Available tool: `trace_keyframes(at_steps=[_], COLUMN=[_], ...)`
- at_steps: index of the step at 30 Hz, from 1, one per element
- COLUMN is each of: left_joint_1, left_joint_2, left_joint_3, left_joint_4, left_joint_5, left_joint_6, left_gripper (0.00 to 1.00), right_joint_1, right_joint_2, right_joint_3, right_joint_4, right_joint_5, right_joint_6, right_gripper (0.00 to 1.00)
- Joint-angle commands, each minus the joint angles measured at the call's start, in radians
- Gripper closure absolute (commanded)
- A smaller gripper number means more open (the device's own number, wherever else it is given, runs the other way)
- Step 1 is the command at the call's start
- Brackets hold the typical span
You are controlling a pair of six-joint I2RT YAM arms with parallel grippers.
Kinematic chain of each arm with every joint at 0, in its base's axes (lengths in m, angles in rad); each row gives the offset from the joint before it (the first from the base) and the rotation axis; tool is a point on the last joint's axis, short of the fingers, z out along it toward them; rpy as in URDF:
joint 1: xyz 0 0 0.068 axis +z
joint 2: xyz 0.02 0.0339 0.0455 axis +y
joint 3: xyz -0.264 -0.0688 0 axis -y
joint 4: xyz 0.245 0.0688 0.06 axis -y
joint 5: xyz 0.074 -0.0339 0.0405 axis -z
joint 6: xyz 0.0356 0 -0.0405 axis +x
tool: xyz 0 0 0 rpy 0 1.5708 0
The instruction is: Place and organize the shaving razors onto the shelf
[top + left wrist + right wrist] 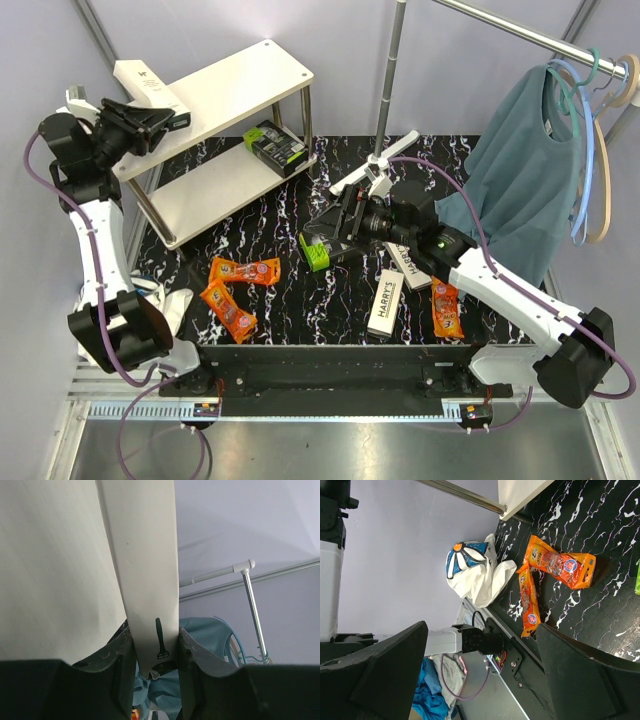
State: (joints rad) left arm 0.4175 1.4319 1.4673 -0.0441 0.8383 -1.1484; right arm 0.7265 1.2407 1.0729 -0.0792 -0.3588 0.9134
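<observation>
My left gripper (160, 118) is shut on a white HARRY'S box (140, 85), holding it over the left end of the shelf's top board (240, 85). In the left wrist view the box (147, 570), with a razor icon on it, stands pinched in the gripper (156, 662). A black-and-green pack (275, 145) rests on the lower board. My right gripper (330, 232) hangs open above the table, beside a green pack (315, 250). Two more HARRY'S boxes (385, 303) and three orange packets (245, 270) lie on the black marbled table. The right wrist view shows two of those orange packets (560, 562) beyond the gripper (480, 670).
A metal clothes rail with a teal shirt (520, 180) and hangers stands at the back right. Its white T-shaped foot (375, 170) rests on the table behind my right arm. A white bag with a blue pattern (475, 572) lies off the table's left edge.
</observation>
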Motion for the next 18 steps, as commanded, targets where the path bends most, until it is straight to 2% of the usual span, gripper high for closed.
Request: trace_keyframes(at_steps=[1, 6, 11, 14, 18], left_joint_1=[0.006, 0.007, 0.020, 0.024, 0.035], left_joint_2=[-0.001, 0.022, 0.033, 0.045, 0.041], left_joint_3=[0.045, 0.044, 0.068, 0.099, 0.119], left_joint_4=[-0.057, -0.092, -0.126, -0.164, -0.207], left_joint_5=[-0.004, -0.015, -0.028, -0.037, -0.042], left_joint_6=[0.070, 0.101, 0.116, 0.136, 0.153], left_gripper=[0.68, 0.63, 0.50, 0.47, 0.39], right_joint_1=[0.005, 0.005, 0.004, 0.005, 0.004], right_joint_2=[-0.040, -0.047, -0.061, -0.060, -0.061], right_joint_3=[0.001, -0.005, -0.016, -0.013, -0.013], right_joint_4=[0.038, 0.042, 0.045, 0.042, 0.045], right_joint_5=[0.000, -0.005, 0.001, -0.002, -0.002], right_joint_6=[0.002, 0.004, 0.005, 0.005, 0.004], right_gripper=[0.00, 0.00, 0.00, 0.00, 0.00])
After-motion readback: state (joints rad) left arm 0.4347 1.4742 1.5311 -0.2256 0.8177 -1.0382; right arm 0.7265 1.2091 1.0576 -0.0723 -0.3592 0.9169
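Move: The left hand holds the white Harry's razor box by its right end, above the upper board near its left end; the spot it is bound for lies about 5 cm ahead, 3 cm left and 5 cm below. The board's front-left corner is some 9 cm back and 9 cm left. The green razor box on the lower board sits roughly 13 cm ahead, 18 cm right and 32 cm down. From the idle right hand, the spot is about 20 cm ahead, 42 cm left and 7 cm up. Downward by about 3 cm, tipping the fingers down some 5 degrees, the left hand lowers the still-held white box onto the upper board. Its fingers then open partway and let go of the box's right end, while the hand eases up slightly and drifts about 1 cm left, still straddling that end. ##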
